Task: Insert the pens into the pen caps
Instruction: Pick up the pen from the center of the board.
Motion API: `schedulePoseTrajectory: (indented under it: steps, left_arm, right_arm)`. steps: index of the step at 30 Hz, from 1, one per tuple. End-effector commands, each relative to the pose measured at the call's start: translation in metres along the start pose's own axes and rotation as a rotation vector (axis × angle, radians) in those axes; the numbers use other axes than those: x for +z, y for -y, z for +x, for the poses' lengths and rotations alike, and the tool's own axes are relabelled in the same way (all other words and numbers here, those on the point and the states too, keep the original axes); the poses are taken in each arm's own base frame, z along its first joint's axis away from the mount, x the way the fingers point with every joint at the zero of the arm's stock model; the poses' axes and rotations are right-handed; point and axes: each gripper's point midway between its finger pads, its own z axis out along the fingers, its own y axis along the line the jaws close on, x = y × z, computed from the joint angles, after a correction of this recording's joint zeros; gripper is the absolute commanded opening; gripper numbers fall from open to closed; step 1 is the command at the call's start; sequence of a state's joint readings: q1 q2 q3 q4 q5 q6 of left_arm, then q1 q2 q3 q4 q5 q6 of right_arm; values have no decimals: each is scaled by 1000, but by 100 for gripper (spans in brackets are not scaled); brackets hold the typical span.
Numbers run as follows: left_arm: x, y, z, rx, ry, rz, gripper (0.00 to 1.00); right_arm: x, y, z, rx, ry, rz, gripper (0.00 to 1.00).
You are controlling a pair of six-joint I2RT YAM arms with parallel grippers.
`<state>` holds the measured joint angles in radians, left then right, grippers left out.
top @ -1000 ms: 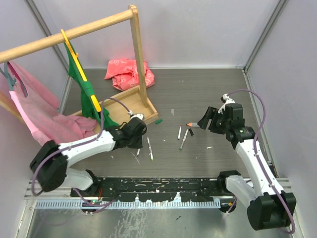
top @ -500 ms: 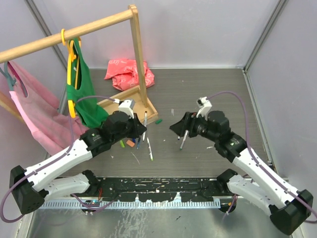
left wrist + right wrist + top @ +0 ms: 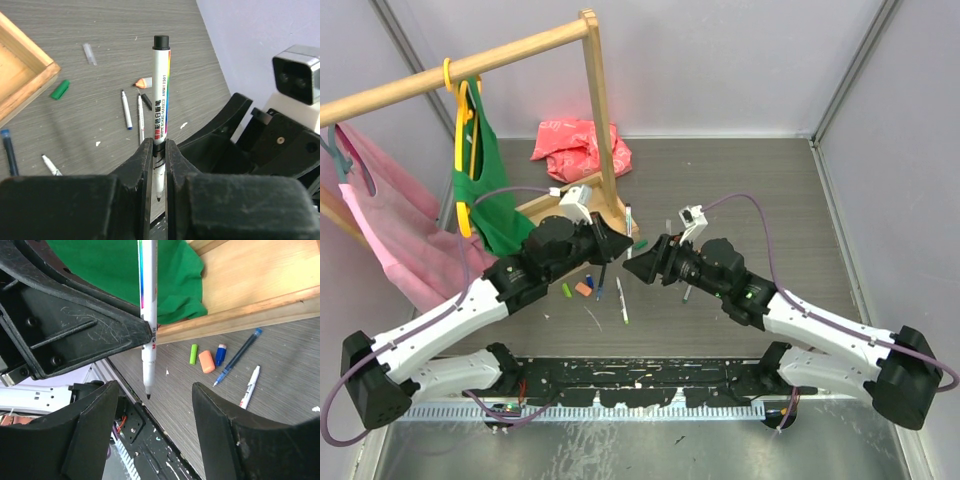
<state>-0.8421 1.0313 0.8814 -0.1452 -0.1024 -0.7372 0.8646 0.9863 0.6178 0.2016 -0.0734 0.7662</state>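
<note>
My left gripper (image 3: 159, 146) is shut on a pen (image 3: 161, 90) with a white barrel, its black end up and its black tip toward the wrist. In the top view the left gripper (image 3: 616, 243) holds that pen (image 3: 628, 218) upright above the table's middle. My right gripper (image 3: 638, 268) faces it from the right, close by. In the right wrist view the right gripper (image 3: 155, 387) is open and empty, and the pen (image 3: 148, 315) hangs with its tip between the fingers (image 3: 95, 430). Green (image 3: 193, 354), orange (image 3: 206, 361) and blue (image 3: 220, 355) pen caps lie together on the table.
A wooden tray (image 3: 565, 195) and a rack post (image 3: 600, 110) stand behind the left gripper, with a green garment (image 3: 485, 180) hanging at left. Loose pens (image 3: 126, 110) (image 3: 623, 300), a black cap (image 3: 146, 101) and a green cap (image 3: 60, 89) lie scattered. A red bag (image 3: 578, 145) lies at the back.
The left arm has swung right and raised the pen upright. The right arm has reached left until its open fingers stand around the pen's tip. The green garment has swung left.
</note>
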Motion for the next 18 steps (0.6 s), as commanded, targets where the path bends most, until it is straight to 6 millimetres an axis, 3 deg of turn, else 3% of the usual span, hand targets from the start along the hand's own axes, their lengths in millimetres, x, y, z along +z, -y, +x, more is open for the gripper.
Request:
schedulePoseTrajectory:
  steps: [1,18]
  left_arm:
    - [-3,46,-41,-38,107,154,0]
    - [-5,50,-30,-56,64,195,0]
  right_arm:
    - [7,-42,-43,1,155,-107,65]
    - [18,-41,-48,-38,158,-91,40]
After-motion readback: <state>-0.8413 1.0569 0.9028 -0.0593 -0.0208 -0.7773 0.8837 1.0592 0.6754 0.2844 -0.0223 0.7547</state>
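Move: Just ahead of the right hand is the white pen, held by the left fingers, nib end down: its middle lies about 3 cm forward, 4 cm left and 5 cm up. The left hand has that middle some 2 cm above and 1 cm forward of its grip, with the right gripper 4 cm to its right, 2 cm back and 3 cm lower. Some 21 cm below the right hand, the green cap lies 13 cm forward and 1 cm left, a loose white pen 4 cm back and 6 cm left. Bringing the two hands together, the left arm keeps its grip on the pen and carries it about 2 cm up and 2 cm right, rolling slightly, while the right hand rises some 2 cm and eases 1.5 cm forward and left to the pen's lower end. The right fingers narrow by about a third around that end, still clearly open; their touch can't be seen. ##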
